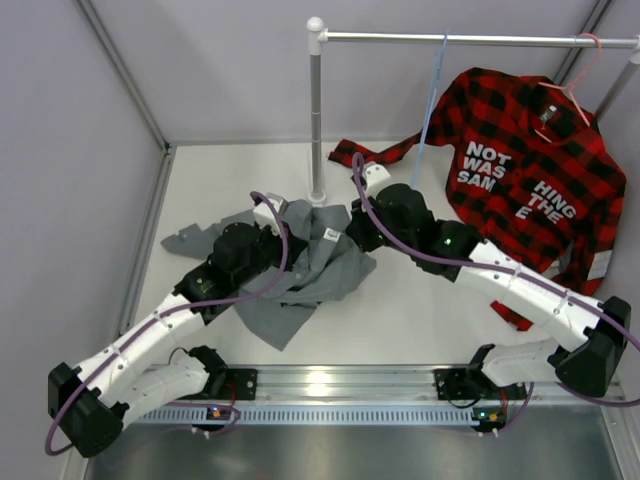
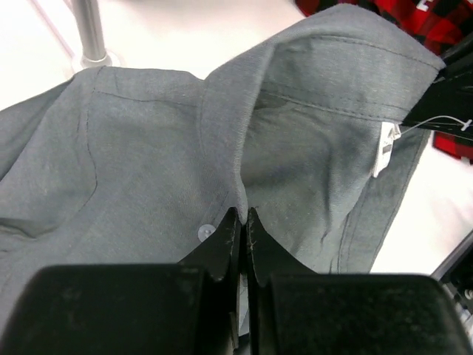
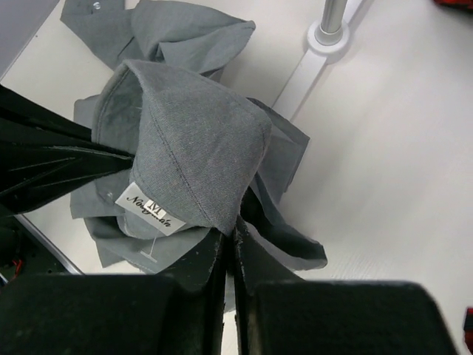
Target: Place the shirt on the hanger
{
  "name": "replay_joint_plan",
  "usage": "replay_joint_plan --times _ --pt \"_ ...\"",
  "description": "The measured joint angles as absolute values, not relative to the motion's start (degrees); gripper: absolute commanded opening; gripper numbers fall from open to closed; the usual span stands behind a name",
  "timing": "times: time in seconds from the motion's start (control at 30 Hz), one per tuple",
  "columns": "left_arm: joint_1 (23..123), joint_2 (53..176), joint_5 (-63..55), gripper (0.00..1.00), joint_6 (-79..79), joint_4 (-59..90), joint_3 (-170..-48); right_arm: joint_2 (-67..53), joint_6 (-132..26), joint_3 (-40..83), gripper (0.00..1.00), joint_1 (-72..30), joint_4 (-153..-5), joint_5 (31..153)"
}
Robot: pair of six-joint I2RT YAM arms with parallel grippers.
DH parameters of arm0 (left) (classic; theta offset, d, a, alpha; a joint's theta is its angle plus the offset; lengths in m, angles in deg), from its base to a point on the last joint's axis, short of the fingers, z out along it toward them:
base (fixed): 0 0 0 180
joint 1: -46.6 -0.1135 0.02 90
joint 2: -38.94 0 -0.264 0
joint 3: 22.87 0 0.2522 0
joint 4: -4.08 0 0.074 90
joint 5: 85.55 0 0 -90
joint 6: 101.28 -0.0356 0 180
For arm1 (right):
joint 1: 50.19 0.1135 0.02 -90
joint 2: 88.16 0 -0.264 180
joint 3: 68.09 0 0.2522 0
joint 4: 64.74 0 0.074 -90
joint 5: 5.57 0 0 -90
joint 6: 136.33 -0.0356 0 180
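Note:
The grey-green shirt lies crumpled on the white table near the rack post. My left gripper is shut on the shirt's front edge by the collar, next to a button. My right gripper is shut on the collar's back, beside the size label. Both grippers meet at the collar in the top view. The light-blue hanger hangs from the rail by its hook, seen edge-on.
A rack post with a round foot stands just behind the shirt, carrying a horizontal rail. A red-and-black plaid shirt hangs on a pink hanger at the right. Grey walls enclose the table.

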State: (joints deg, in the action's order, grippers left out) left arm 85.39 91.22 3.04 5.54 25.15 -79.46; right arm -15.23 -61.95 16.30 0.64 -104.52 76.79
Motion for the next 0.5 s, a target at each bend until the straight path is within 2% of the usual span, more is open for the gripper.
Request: replay_joint_plan --times 0.03,0.07,0.13,0.17,0.23,0.33,0.5 --pt "85.4 91.2 3.7 0.0 5.8 25.2 -79.5 -15.2 -61.9 16.3 0.15 0.5 -104.6 76.8" --pt "85.4 91.2 4.6 0.0 6.3 25.8 -79.8 -15.2 -61.9 16.3 0.42 0.1 -104.7 76.9" --pt "85.5 91.2 7.9 0.0 7.9 30.0 -81.9 -15.2 -62.0 16.3 0.65 -0.6 -104.7 76.7" --pt "85.5 91.3 10.1 0.0 8.9 33.2 -83.9 -15.3 -62.0 16.3 0.79 -0.7 -104.8 76.6" --pt "85.5 92.3 14.8 0.0 10.9 40.4 -90.0 -15.3 -61.9 17.1 0.84 -1.3 -106.2 76.4" --pt "85.5 93.5 19.7 0.0 13.0 47.7 -97.6 -15.3 -61.7 21.6 0.84 -1.7 -110.4 75.5" --pt "85.5 95.9 22.9 0.0 15.0 56.5 -104.5 -15.4 -61.8 35.1 0.77 -2.5 -116.0 73.2"
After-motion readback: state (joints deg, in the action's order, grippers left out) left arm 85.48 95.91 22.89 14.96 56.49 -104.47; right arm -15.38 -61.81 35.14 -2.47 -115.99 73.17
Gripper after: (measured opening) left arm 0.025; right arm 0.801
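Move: Both hands still pinch the grey shirt's upper edge, some 12 cm apart. The neck label lies about 4 cm left of the right hand, level with it fore and aft and 3 cm lower. The shirt's bulk centres roughly 5 cm back, 4 cm left and 12 cm below the left hand. From the right hand, the rail's foot is some 11 cm ahead, 9 cm left and 20 cm down; the blue hanger is about 15 cm ahead, 15 cm right and 12 cm higher. The right fingers let go of the shirt's edge, opening wide almost in place, then the hand climbs about 10 cm and drifts some 3 cm right, away from the cloth. Meanwhile the left hand keeps its pinch and carries its edge about 6 cm left and 6 cm up, turning some 20 degrees counter-clockwise. ##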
